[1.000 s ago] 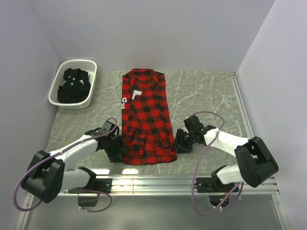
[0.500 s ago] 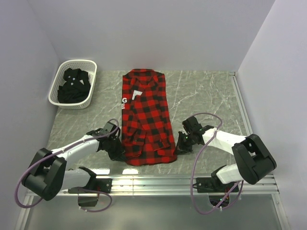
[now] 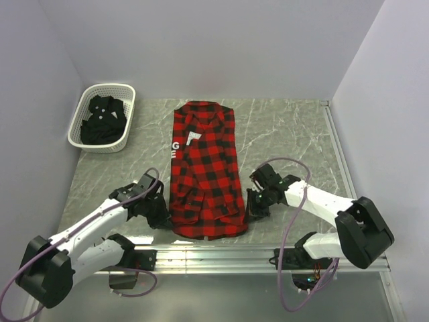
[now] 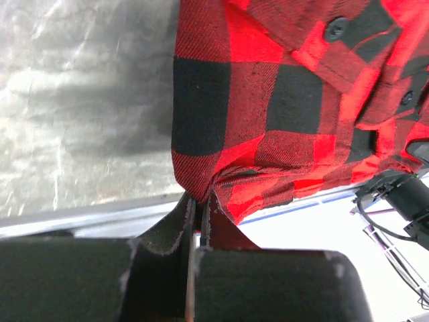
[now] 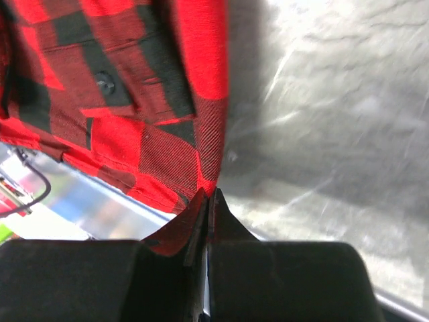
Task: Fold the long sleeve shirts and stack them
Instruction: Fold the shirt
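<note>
A red-and-black check long sleeve shirt (image 3: 204,168) lies lengthwise down the middle of the table, sleeves folded in, collar at the far end. My left gripper (image 3: 163,218) is shut on its near left hem corner (image 4: 194,184). My right gripper (image 3: 251,213) is shut on the near right hem corner (image 5: 204,181). Both pinched corners are lifted slightly off the marble. A black long sleeve shirt (image 3: 102,121) lies crumpled in the white basket (image 3: 79,113) at the far left.
The metal rail of the table's near edge (image 3: 221,256) runs just in front of both grippers. The basket stands against the left wall. Grey marble tabletop (image 3: 288,134) lies bare to the right of the shirt, bounded by the right wall rail.
Both grippers closed on the hem corners of the check shirt. The shirt has slid a little toward the near edge, and the hem now stretches between the grippers.
</note>
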`<action>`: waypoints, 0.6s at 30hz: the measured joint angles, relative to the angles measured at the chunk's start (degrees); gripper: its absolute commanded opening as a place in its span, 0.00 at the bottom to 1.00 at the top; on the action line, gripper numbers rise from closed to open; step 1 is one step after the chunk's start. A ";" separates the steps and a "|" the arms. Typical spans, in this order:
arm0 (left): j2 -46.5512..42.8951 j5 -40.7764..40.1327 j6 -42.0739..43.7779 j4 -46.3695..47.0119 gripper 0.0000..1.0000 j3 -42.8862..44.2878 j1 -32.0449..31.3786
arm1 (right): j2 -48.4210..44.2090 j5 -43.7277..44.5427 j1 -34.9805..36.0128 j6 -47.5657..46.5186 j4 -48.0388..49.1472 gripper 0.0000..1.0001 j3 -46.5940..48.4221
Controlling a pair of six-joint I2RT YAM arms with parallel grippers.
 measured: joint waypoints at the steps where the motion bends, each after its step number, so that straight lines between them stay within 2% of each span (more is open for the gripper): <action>1: -0.59 -0.42 -0.02 -0.74 0.00 0.39 -0.09 | -0.48 0.13 0.17 -0.26 -1.22 0.00 0.85; 5: -0.04 -5.09 -0.07 -2.19 0.01 5.66 -0.17 | -1.25 2.62 0.20 -1.11 -4.74 0.00 6.88; 9: 4.79 -10.29 0.04 0.63 0.01 11.76 0.35 | 0.70 5.05 -0.48 -2.16 -5.09 0.00 14.95; 18: 18.86 -15.50 4.15 7.78 0.02 24.94 6.56 | 11.96 6.25 -5.55 -4.20 -4.63 0.00 30.86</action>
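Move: Both hands already pinch the shirt's near end at its side edges, some 3 cm above the table, about 26 cm apart. From the left hand the collar end lies about 44 cm ahead and 13 cm right, with the white letters 27 cm ahead and 2 cm right, and the left cuff 5 cm ahead and 8 cm right. From the right hand the collar end is about 43 cm ahead and 15 cm left; the right cuff is 4 cm ahead and 7 cm left. Keeping their shut pinch on the two side edges, both arms sweep the shirt's near end forward over the rest of the shirt towards the collar, the left about 17 cm and the right about 15 cm, rising as they go, the left by 6 or 7 cm and the right by over 9 cm. The fingers swing forward by nearly 20 degrees in both hands, and the right hand also edges some 3 cm inward to its left, so the held stretch of cloth slackens between the hands. ##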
